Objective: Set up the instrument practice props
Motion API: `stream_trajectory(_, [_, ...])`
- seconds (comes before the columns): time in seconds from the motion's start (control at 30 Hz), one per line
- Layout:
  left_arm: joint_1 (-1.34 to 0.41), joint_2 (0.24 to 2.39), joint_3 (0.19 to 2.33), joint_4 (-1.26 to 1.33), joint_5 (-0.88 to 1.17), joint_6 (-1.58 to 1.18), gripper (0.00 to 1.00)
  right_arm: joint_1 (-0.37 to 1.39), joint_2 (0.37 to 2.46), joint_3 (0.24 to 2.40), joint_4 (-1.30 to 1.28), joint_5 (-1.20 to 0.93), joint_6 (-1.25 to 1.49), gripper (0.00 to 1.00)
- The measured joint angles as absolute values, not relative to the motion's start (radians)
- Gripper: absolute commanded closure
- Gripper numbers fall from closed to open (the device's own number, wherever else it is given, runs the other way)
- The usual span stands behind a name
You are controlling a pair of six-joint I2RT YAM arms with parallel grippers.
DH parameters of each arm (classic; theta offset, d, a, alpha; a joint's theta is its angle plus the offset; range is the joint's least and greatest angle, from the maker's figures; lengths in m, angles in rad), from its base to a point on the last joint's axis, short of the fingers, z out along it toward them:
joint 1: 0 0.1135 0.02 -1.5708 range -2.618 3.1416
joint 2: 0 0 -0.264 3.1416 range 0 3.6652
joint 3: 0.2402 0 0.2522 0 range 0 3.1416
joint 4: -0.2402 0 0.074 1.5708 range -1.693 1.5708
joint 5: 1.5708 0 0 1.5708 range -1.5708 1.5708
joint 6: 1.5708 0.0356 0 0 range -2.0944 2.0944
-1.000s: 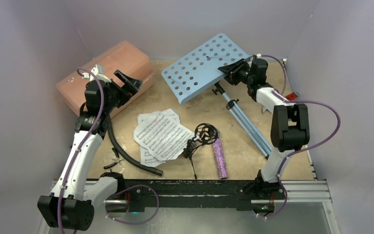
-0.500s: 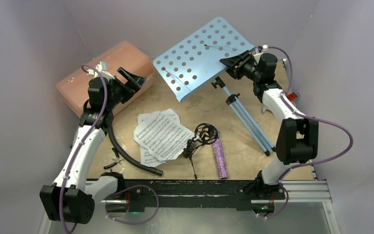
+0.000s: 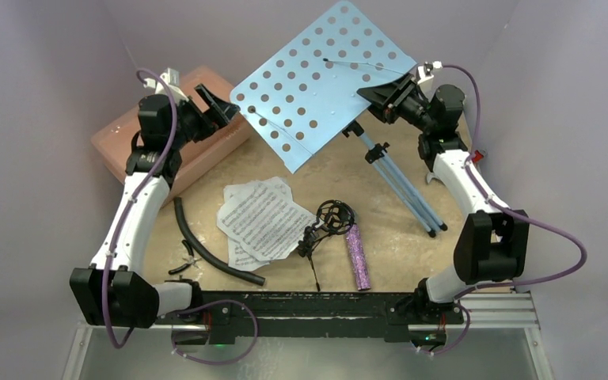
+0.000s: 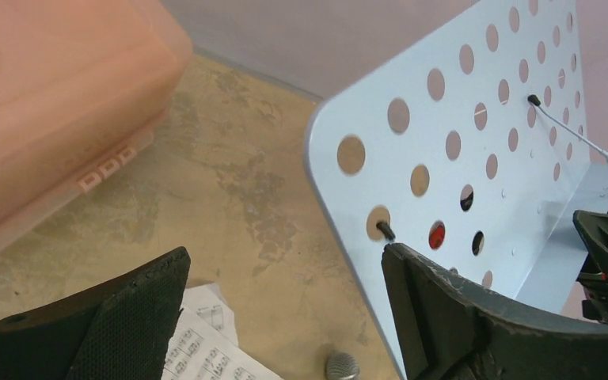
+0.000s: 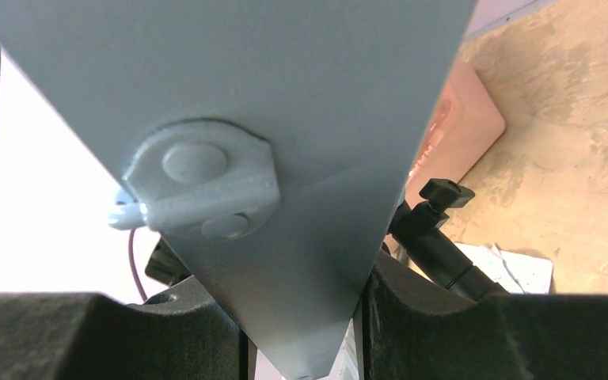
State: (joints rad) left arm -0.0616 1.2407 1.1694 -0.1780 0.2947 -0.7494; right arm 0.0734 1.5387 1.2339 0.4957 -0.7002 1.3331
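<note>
The light blue perforated music stand (image 3: 317,79) is tilted up at the back, and its folded tripod legs (image 3: 400,186) slant down to the table. My right gripper (image 3: 376,95) is shut on the plate's right edge; in the right wrist view the plate (image 5: 285,79) fills the space between the jaws of my right gripper (image 5: 305,317). My left gripper (image 3: 218,103) is open beside the plate's left corner, holding nothing. In the left wrist view the plate (image 4: 483,119) lies just past the right finger of my left gripper (image 4: 285,261). White sheet-music pages (image 3: 261,218), a black mic stand (image 3: 328,222) and a purple microphone (image 3: 356,257) lie on the table.
A pink translucent box (image 3: 127,142) sits at the back left under my left arm. A black curved hose (image 3: 206,249) lies left of the pages. Purple walls close in on three sides. A metal rail (image 3: 491,305) runs along the near edge.
My right gripper has lifted the music stand's plate up and toward the back, tilting it steeper. My left gripper has risen and moved toward the plate's left corner.
</note>
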Motion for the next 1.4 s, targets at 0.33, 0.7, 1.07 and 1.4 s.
stream_trajectory(0.33, [0.025, 1.283, 1.403, -0.325, 0.357, -0.625, 0.10, 0.074, 1.501, 1.234, 0.499, -0.786, 1.347, 1.00])
stream_trajectory(0.7, [0.057, 1.204, 1.279, -0.169, 0.522, -0.851, 0.13, 0.077, 1.500, 1.263, 0.503, -0.802, 1.394, 1.00])
stream_trajectory(1.07, [0.037, 1.102, 1.013, 0.206, 0.595, -1.190, 0.27, 0.105, 1.496, 1.293, 0.545, -0.776, 1.444, 1.00])
stream_trajectory(1.4, [-0.046, 1.150, 0.994, 0.540, 0.556, -1.367, 0.67, 0.152, 1.496, 1.299, 0.552, -0.776, 1.466, 1.00])
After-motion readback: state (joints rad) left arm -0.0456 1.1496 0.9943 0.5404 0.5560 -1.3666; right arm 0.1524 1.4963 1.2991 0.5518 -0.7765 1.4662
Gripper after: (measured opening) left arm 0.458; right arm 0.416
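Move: Just beyond the open left fingers stands the left corner of the music stand's blue desk, about 5 cm ahead, 6 cm to the right and 4 cm above. From that hand the orange box lies some 15 cm ahead, 14 cm left and 22 cm below; the sheet music about 8 cm back, 9 cm right and 30 cm below. For the right hand, already gripping the desk, that corner is roughly 32 cm left, 2 cm farther out and 3 cm lower. Rising first about 7 cm, the left hand then draws back some 5 cm and right, and climbs again, tipping its fingers up and rolling its left side down roughly 30 degrees to bring the jaws astride the desk's edge near its left corner; they close about halfway. The right hand keeps its grip, carrying the stand up, back and left some 5 cm each way and turning slightly counter-clockwise. ##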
